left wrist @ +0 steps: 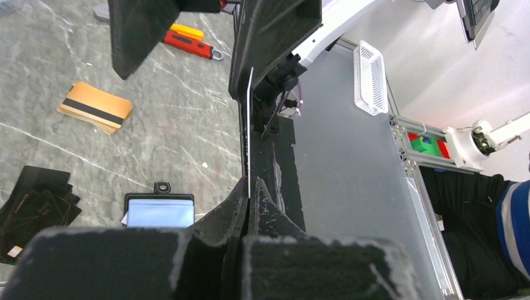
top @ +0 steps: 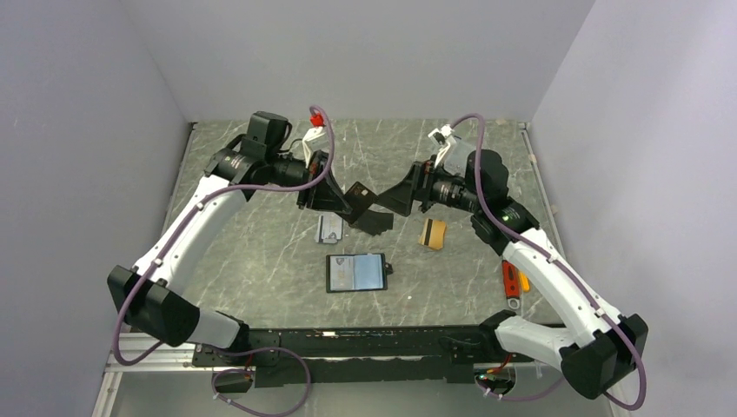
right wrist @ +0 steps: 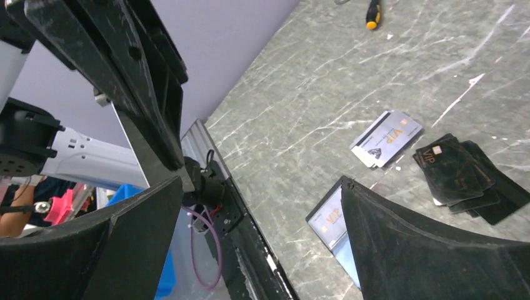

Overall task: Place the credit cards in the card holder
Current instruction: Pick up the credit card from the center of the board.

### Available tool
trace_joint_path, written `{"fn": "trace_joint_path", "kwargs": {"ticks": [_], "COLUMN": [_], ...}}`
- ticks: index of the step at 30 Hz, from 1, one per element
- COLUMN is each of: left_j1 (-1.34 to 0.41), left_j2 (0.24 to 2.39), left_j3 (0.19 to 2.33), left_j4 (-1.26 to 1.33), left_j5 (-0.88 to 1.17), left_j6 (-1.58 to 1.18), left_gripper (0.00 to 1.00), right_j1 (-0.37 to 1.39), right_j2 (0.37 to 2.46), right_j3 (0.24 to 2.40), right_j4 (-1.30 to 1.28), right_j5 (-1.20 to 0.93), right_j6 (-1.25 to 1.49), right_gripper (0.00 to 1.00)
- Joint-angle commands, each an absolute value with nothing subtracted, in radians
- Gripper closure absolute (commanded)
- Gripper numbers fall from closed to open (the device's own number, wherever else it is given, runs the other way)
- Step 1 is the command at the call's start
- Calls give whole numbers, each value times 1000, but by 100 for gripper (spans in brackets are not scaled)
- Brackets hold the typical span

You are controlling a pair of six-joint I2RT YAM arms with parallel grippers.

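My left gripper [top: 345,201] is shut on a thin dark card [top: 361,193] held above the table; the left wrist view shows that card [left wrist: 250,125] edge-on between the pads. My right gripper [top: 397,198] stands open around the card's far end, its fingers [left wrist: 134,37] apart and not pinching it. A stack of orange-tan credit cards [top: 432,233] with a black stripe [left wrist: 95,107] lies on the table to the right. The card holder [top: 355,272] lies open, pale blue inside, with a VIP card showing in it [right wrist: 328,220].
A pile of black cards [top: 375,222] and some grey VIP cards [top: 328,228] lie between the grippers and the holder. A red-orange tool [top: 513,282] lies at the right. A screwdriver [right wrist: 373,12] lies farther back. Grey walls close three sides.
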State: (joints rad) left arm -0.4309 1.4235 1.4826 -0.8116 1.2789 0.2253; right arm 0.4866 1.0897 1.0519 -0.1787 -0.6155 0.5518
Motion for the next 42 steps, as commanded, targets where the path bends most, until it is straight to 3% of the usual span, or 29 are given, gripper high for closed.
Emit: {"fn": "trace_joint_path", "kwargs": {"ticks": [1, 7, 15, 17, 19, 23, 26, 27, 35, 39, 42], "left_j1": [-418, -407, -403, -403, -402, -400, -400, -400, -400, -395, -375], "left_j2": [1360, 1331, 1335, 1332, 1330, 1327, 1323, 1322, 1295, 1279, 1270], "left_j3": [1442, 1339, 1257, 1248, 1245, 1229, 1221, 1221, 1211, 1198, 1202], "left_j4": [-563, -343, -118, -70, -60, -13, -8, -8, -29, -8, 7], "left_j5": [1297, 1308, 1324, 1325, 1317, 1312, 1315, 1316, 1347, 1358, 1363], "left_j6": [25, -196, -409, -443, -453, -498, -508, -507, -486, -510, -535], "left_gripper": [100, 100, 100, 100, 100, 100, 100, 100, 91, 79, 78], "right_j1": [485, 501, 586, 606, 613, 619, 620, 620, 618, 615, 615], "right_j2": [1026, 980, 1061, 1099, 1133, 1173, 1182, 1182, 1156, 1142, 1123], "right_j3": [975, 833, 890, 924, 939, 919, 895, 890, 903, 918, 929], "right_j4": [47, 407, 488, 466, 495, 599, 649, 654, 562, 489, 405], "right_j5": [-686, -750, -711, -700, -704, -686, -649, -638, -610, -626, -638], "right_j6": [639, 788, 760, 745, 770, 848, 886, 893, 875, 846, 806], "right_gripper": [1, 9, 16, 22, 33, 66, 97, 100, 100, 100, 100]}}
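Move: The left hand already holds the black card; its middle is about 3 cm right of that hand and 1 cm ahead. From the open right hand the card lies roughly 6 cm left, 2 cm back and 2 cm higher. Some 22 cm below the right hand lie the black card stack, 4 cm ahead and 3 cm left, the open card holder, 11 cm back and 7 cm left, and the gold cards, 1 cm ahead and 14 cm right. Right hand reaches about 6 cm left and 4 up, pinches the black card; left fingers then part slightly. ##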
